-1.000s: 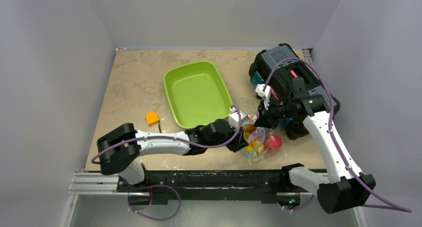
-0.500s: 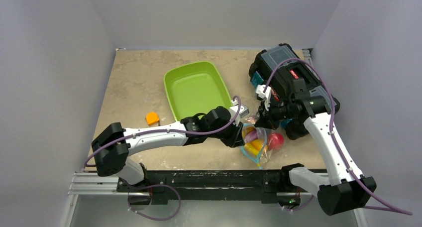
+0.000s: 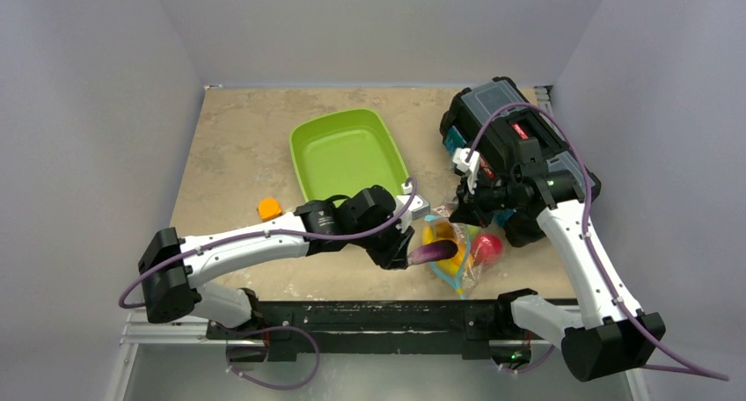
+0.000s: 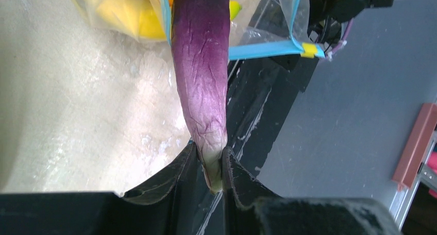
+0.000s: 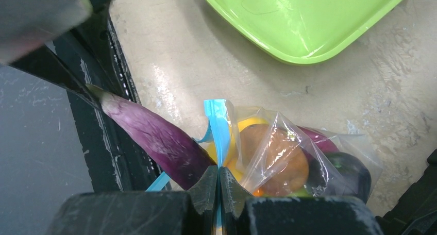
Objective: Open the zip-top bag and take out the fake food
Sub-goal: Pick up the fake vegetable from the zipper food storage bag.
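Observation:
The zip-top bag [image 3: 461, 258] lies near the table's front edge, its mouth open and its blue zip strip [image 5: 216, 119] pinched in my shut right gripper [image 5: 219, 177]. Through the plastic I see fake food: a red apple [image 3: 489, 247], yellow pieces [image 4: 129, 16] and a brown piece [image 5: 281, 157]. My left gripper [image 4: 210, 165] is shut on the pale stem end of the purple eggplant [image 4: 201, 65]. The eggplant [image 3: 434, 252] slants up out of the bag's mouth, with its thick end at the zip strip.
A green tray [image 3: 347, 164] sits behind the bag, toward the table's middle. A small orange block [image 3: 268, 209] lies behind the left arm. A black toolbox [image 3: 501, 124] stands at the back right, behind the right arm. The black front rail [image 4: 257, 106] runs in front of the eggplant.
My left arm has drawn back to the left, pulling the eggplant out of the bag's mouth. The right gripper has kept its hold on the zip strip in place.

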You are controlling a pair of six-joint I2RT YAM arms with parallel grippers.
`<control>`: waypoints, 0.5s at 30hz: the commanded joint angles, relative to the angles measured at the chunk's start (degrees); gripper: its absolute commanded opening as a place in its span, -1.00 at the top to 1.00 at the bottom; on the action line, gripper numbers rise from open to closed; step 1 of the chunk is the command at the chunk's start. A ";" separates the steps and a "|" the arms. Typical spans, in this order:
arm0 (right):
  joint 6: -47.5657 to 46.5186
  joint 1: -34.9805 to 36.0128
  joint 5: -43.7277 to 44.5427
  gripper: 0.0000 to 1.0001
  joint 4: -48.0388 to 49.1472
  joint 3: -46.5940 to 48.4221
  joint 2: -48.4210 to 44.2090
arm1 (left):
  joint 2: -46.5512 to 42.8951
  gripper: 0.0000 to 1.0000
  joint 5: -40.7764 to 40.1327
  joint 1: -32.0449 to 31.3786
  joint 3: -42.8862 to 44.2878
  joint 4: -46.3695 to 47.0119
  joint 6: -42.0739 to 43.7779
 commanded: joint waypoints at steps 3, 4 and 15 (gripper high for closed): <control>0.86 -0.04 -1.02 1.00 1.63 -0.21 -1.44 | -7.56 1.00 1.81 0.90 -0.10 -3.99 4.52; 0.88 -0.04 -1.12 1.00 1.67 -0.30 -1.44 | -8.47 1.00 2.27 1.08 -0.66 -3.73 4.59; 0.89 -0.16 -1.42 1.00 1.76 -0.38 -1.62 | -20.69 1.00 6.32 2.38 -8.06 -5.37 6.98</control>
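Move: The left hand already holds the eggplant by its pale stem end. The green tray lies about 22 cm ahead and 13 cm to the left, some 14 cm below. The open bag is roughly 16 cm to this hand's right, 3 cm farther out and 11 cm lower, with the red fruit in it about 5 cm farther right. From the right hand, pinching the bag's lip, the tray is some 13 cm ahead and 24 cm left, well below. Leftward and upward, about 5 cm and 4 cm, the left arm draws the held eggplant away from the bag's mouth, easing some 2 cm back towards its base; the rise flattens out at the end. The wrist tips slightly so the fingers point less steeply down, and they keep their grip. The right hand stays in place, still pinching the bag's blue lip. ##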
